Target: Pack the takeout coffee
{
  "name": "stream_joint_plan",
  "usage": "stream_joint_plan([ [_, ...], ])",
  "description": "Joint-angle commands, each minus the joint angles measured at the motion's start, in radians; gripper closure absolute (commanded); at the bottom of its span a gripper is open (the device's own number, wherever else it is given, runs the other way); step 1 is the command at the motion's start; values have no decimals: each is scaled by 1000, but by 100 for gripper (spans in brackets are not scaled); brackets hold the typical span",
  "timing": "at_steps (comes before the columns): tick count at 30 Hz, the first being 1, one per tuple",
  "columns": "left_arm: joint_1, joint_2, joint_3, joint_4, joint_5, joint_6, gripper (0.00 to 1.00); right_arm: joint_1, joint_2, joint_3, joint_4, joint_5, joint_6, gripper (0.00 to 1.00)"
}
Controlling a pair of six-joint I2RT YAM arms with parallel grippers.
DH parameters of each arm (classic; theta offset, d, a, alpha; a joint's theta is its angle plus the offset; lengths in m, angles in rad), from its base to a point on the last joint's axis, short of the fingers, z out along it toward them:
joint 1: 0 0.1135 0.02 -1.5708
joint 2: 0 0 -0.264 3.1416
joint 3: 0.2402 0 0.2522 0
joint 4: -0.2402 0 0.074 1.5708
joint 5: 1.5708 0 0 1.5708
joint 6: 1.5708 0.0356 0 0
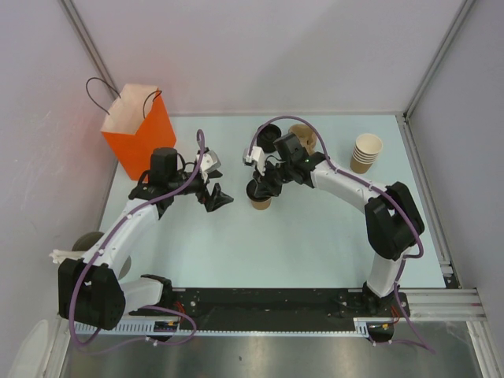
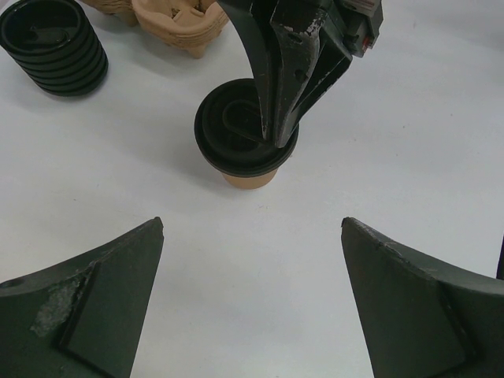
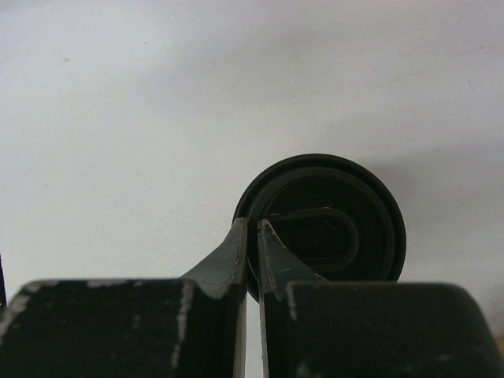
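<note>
The takeout coffee stands upright mid-table: a small tan paper cup (image 1: pixel 261 203) (image 2: pixel 250 179) with its round black lid (image 1: pixel 257 189) (image 2: pixel 232 138) (image 3: pixel 335 216) resting on top. My right gripper (image 1: pixel 264 187) (image 2: pixel 276 135) (image 3: pixel 253 224) comes down from above and is shut on the lid's rim, one finger outside the edge and one inside. To the cup's left my left gripper (image 1: pixel 219 197) (image 2: pixel 252 223) hangs over the table. It is wide open and faces the cup, with only bare table between its fingers.
An orange paper bag (image 1: pixel 140 130) stands open at the back left. Behind the cup sit a stack of black lids (image 1: pixel 268 135) (image 2: pixel 53 43) and a brown cardboard carrier (image 1: pixel 304 135) (image 2: pixel 173 20). A stack of tan cups (image 1: pixel 365 152) stands at the back right.
</note>
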Motion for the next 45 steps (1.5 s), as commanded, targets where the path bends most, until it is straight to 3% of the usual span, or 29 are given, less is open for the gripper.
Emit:
stream_joint_plan([
  [1, -4, -9, 8, 20, 48, 36, 1, -6, -1, -5, 3, 0, -15, 100],
  [6, -2, -7, 8, 20, 46, 36, 1, -14, -4, -5, -11, -12, -28, 100],
  [15, -2, -6, 10, 18, 49, 36, 1, -16, -8, -6, -23, -15, -40, 87],
  [25, -2, -4, 10, 17, 49, 36, 1, -14, -24, -5, -28, -21, -43, 64],
  [39, -2, 10, 13, 17, 52, 37, 1, -17, -93, -5, -20, -30, -34, 53],
  [42, -2, 16, 13, 26, 45, 25, 1, -16, -105, -6, -19, -29, -32, 47],
  [45, -5, 29, 19, 63, 11, -25, 0, -20, -137, -5, -2, 2, -18, 33],
])
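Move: The black lid sitting on the coffee cup is right under the right hand's shut fingertips, which are at the lid's near edge. Its middle is about 4 cm ahead, level sideways and 1 cm lower. The stack of spare black lids stands some 20 cm beyond the cup and 3 cm to the right; the cup tray is roughly 18 cm beyond and 14 cm right of the cup. From the left hand, the black lid is about 5 cm ahead, 13 cm right and 7 cm lower. The right hand's closed fingertips, already down on the near rim of the black lid, keep pressing there while the hand eases about 1 cm to the right and sinks a touch. The fingers then spread to over half open, and the hand comes up off the lid by some 2 cm, its slant hardly changed. ##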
